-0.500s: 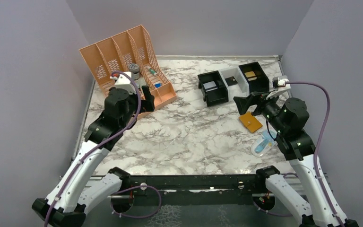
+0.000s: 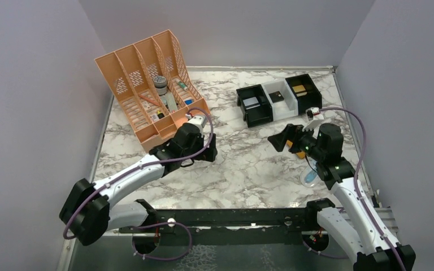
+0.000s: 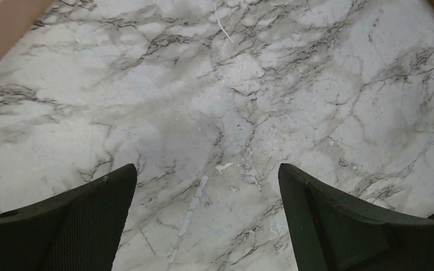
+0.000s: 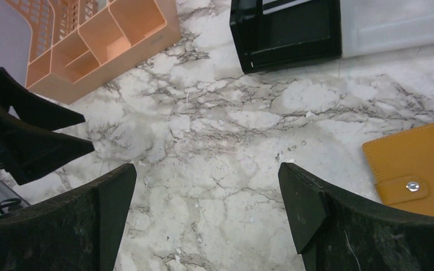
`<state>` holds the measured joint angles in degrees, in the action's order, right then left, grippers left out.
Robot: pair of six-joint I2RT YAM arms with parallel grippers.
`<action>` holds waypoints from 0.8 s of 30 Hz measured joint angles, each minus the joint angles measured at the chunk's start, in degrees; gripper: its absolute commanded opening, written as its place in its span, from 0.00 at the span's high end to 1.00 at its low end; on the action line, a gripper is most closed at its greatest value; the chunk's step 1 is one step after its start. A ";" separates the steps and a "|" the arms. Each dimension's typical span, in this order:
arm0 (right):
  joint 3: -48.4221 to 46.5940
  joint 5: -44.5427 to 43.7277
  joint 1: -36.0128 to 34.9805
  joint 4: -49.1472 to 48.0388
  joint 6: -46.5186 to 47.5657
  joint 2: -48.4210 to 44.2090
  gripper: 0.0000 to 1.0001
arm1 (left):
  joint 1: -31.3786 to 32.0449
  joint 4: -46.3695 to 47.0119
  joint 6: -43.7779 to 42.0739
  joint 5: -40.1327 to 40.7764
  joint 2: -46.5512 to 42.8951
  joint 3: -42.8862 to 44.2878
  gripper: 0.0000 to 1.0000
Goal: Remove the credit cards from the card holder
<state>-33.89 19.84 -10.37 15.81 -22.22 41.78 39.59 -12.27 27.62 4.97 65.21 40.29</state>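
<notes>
The card holder (image 4: 415, 169), a mustard-tan wallet, lies shut on the marble with its snap tab fastened, at the right edge of the right wrist view. From above my right arm covers nearly all of it. No credit cards show. My right gripper (image 4: 206, 169) (image 2: 278, 140) hangs open over bare marble, left of the holder. My left gripper (image 3: 206, 169) (image 2: 208, 148) is open above the table's middle with only marble between its fingers. Its black fingers (image 4: 34, 135) also show at the left of the right wrist view, facing the right gripper.
A peach file organiser (image 2: 147, 84) (image 4: 90, 39) holding small items stands at the back left. Black and white bins (image 2: 277, 99) (image 4: 285, 34) sit at the back right. A clear-blue packet (image 2: 312, 175) lies beside my right arm near the right edge.
My left arm has swung from the organiser out to the table's middle. My right arm has shifted left and nearer, now covering the card holder from above. Both grippers stay open.
</notes>
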 measured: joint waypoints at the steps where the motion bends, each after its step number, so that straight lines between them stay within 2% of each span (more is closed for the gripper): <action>1: 0.79 0.52 0.04 -0.59 -0.33 0.31 0.01 | 0.44 1.18 0.35 -0.42 1.51 -0.42 0.01; 10: 4.94 2.54 0.42 -4.13 -2.60 5.27 0.01 | 0.98 10.64 0.81 -0.31 16.20 0.20 0.01; 16: 4.94 2.40 0.72 -5.14 -2.45 8.17 0.01 | -5.07 15.26 -0.76 -0.31 26.12 5.86 0.01; 24: 3.91 1.88 0.74 -5.44 -1.05 12.04 0.01 | -14.51 17.14 -2.64 -0.76 31.69 10.58 0.01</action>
<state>-29.98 21.71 -9.63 10.37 -23.27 53.82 25.08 4.86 24.97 4.21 96.90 50.87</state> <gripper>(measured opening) 0.994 0.991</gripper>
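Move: The card holder lies about 10 cm ahead of my right hand, 12 cm to its right and 18 below; the round dish is 2 cm back and 13 right, the divided tray 33 ahead and 6 right. From my left hand the card holder is some 11 cm ahead, 31 right and 12 below; the organizer's front compartments are about 17 ahead, 15 left and 10 below, the divided tray 33 ahead and 26 right. I send my left hand down about 7 cm, slightly right at first, then sweep it forward some 13 cm nearly level, curving left towards the organizer's front compartments and turning about 12 degrees counter-clockwise. Meanwhile my right hand sinks about 6.5 cm nearer the card holder, its fingers tipping some 10 degrees further down. Both grippers stay wide open and empty. ##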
